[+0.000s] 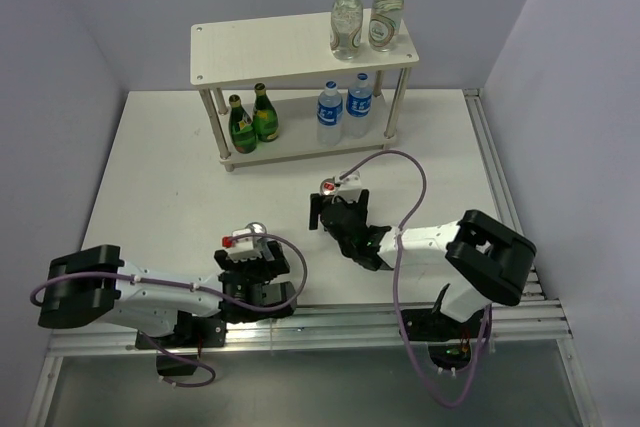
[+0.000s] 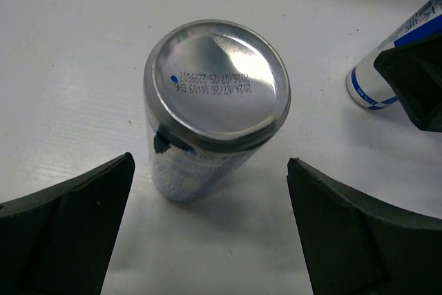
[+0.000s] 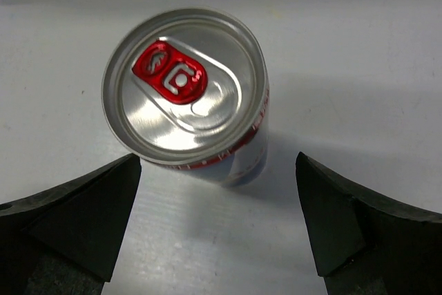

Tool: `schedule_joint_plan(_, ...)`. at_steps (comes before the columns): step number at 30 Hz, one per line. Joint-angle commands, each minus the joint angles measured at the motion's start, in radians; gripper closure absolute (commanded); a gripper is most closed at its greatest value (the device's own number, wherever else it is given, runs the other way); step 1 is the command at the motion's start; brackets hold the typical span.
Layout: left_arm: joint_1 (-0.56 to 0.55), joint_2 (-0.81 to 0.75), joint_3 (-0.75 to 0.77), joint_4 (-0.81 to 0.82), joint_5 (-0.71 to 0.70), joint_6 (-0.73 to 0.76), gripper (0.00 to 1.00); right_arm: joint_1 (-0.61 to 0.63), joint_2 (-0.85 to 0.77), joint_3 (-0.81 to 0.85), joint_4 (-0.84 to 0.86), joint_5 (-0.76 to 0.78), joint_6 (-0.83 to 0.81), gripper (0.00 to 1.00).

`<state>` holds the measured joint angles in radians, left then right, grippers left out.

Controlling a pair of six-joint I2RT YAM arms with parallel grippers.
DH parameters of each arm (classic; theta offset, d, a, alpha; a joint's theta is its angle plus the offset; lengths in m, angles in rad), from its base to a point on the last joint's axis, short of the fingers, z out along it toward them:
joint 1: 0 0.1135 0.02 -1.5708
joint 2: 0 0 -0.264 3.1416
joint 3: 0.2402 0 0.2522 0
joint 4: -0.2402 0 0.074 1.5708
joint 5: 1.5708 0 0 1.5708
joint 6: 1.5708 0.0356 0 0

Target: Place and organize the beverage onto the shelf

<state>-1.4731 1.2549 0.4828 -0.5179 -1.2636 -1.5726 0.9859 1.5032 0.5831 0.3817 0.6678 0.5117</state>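
Observation:
The shelf [image 1: 255, 52] stands at the back of the table. Two clear glass bottles [image 1: 346, 19] are on its top board. Two green bottles [image 1: 252, 119] and two blue-labelled water bottles [image 1: 343, 107] are on its lower board. A silver can [image 1: 256, 231] [image 2: 217, 101] stands bottom up just ahead of my open left gripper [image 1: 254, 253] [image 2: 210, 191]. A can with a red tab [image 1: 328, 187] [image 3: 185, 88] stands upright just ahead of my open right gripper [image 1: 334, 203] [image 3: 217, 191]. Neither can is touched.
The left wrist view also catches the red-tab can's blue and white side [image 2: 376, 81] at the right, partly behind a dark finger [image 2: 414, 81] of the right gripper. A metal rail [image 1: 500, 197] runs along the table's right edge.

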Motion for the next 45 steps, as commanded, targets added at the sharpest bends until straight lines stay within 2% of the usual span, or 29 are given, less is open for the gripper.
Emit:
schedule_joint_plan(1,0.043,-0.023,-0.047,0.27,-0.017,0.236,0.01,0.002,0.049,0.053,0.167,0.107,-0.036,0.0)
schedule_joint_plan(2,0.057,-0.046,-0.067,0.342,-0.001,0.36,0.01,0.002,0.061,0.06,0.178,0.11,-0.044,0.0)
schedule_joint_plan(3,0.082,-0.057,-0.088,0.454,0.018,0.403,0.01,-0.006,0.075,0.064,0.203,0.113,-0.051,0.0)
schedule_joint_plan(5,0.108,-0.081,-0.136,0.533,0.047,0.503,0.01,-0.01,0.117,0.093,0.217,0.113,-0.071,0.0)
schedule_joint_plan(6,0.15,-0.089,-0.162,0.643,0.079,0.555,0.01,-0.021,0.13,0.107,0.221,0.116,-0.073,0.0)
schedule_joint_plan(8,0.181,-0.086,-0.174,0.714,0.104,0.646,0.01,-0.032,0.175,0.144,0.224,0.11,-0.078,0.0)
schedule_joint_plan(12,0.279,-0.028,-0.164,0.809,0.154,0.729,0.01,-0.067,0.224,0.187,0.208,0.092,-0.055,0.0)
schedule_joint_plan(16,0.37,0.044,-0.194,1.004,0.266,0.831,0.01,-0.084,0.261,0.218,0.201,0.082,-0.042,0.03)
schedule_joint_plan(17,0.385,0.061,-0.194,1.042,0.279,0.832,0.01,-0.087,0.265,0.221,0.204,0.082,-0.047,0.06)
schedule_joint_plan(18,0.405,0.095,-0.193,1.058,0.286,0.836,0.05,-0.085,0.269,0.221,0.207,0.085,-0.045,0.18)
schedule_joint_plan(20,0.416,0.148,-0.179,1.078,0.287,0.85,0.09,-0.089,0.273,0.224,0.207,0.092,-0.042,0.34)
schedule_joint_plan(21,0.419,0.162,-0.167,1.079,0.282,0.853,0.17,-0.089,0.275,0.225,0.207,0.092,-0.041,0.46)
schedule_joint_plan(22,0.421,0.173,-0.161,1.079,0.28,0.849,0.24,-0.089,0.275,0.222,0.21,0.09,-0.042,0.52)
schedule_joint_plan(23,0.421,0.185,-0.156,1.073,0.279,0.843,0.35,-0.089,0.275,0.222,0.212,0.088,-0.044,0.59)
schedule_joint_plan(24,0.421,0.189,-0.155,1.081,0.288,0.842,0.49,-0.092,0.273,0.216,0.22,0.088,-0.045,0.69)
schedule_joint_plan(26,0.421,0.19,-0.151,1.081,0.293,0.841,0.62,-0.092,0.272,0.215,0.22,0.09,-0.047,0.86)
schedule_joint_plan(27,0.419,0.189,-0.144,1.06,0.291,0.839,0.73,-0.09,0.267,0.21,0.223,0.092,-0.047,0.97)
schedule_joint_plan(30,0.416,0.164,-0.118,1.013,0.285,0.833,0.92,-0.092,0.253,0.196,0.226,0.092,-0.045,1.0)
schedule_joint_plan(32,0.396,0.112,-0.093,0.923,0.258,0.829,0.99,-0.089,0.233,0.192,0.217,0.092,-0.039,1.0)
schedule_joint_plan(37,0.381,-0.008,0.063,0.634,0.228,0.861,1.0,-0.069,0.138,0.167,0.165,0.102,-0.016,1.0)
schedule_joint_plan(39,0.381,-0.063,0.143,0.567,0.224,0.882,1.0,-0.055,0.092,0.166,0.129,0.11,-0.006,1.0)
schedule_joint_plan(41,0.39,-0.109,0.2,0.491,0.234,0.947,1.0,-0.04,0.074,0.169,0.106,0.11,-0.004,1.0)
schedule_joint_plan(44,0.425,-0.144,0.359,0.402,0.268,1.055,1.0,-0.027,0.049,0.162,0.091,0.112,-0.006,1.0)
schedule_joint_plan(45,0.436,-0.149,0.451,0.391,0.28,1.136,1.0,-0.027,0.039,0.155,0.091,0.113,-0.002,1.0)
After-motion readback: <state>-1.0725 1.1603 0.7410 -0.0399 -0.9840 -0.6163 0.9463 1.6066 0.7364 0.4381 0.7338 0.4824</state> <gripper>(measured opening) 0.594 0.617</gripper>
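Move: The upturned silver can stands about 8 cm ahead of my left hand and 1 cm to its left, its middle 2 cm lower; from that hand the red-tabbed can is roughly 20 cm ahead, 17 cm right. From my right hand the red-tabbed can is about 7 cm ahead, 2 cm left and 1 cm below; the silver can some 5 cm back, 20 cm left; the left water bottle on the lower shelf about 29 cm ahead, 2 cm left. Both my open hands slide forward around their cans: the left about 8 cm, sinking a little, onto the silver can, the right about 7 cm, slightly leftward, onto the red-tabbed one, and the fingers close on the sides. After a short hold my left hand lifts steeply, some 15 cm, easing rightward, while my right draws back a little and just starts rising, both keeping their grip. ##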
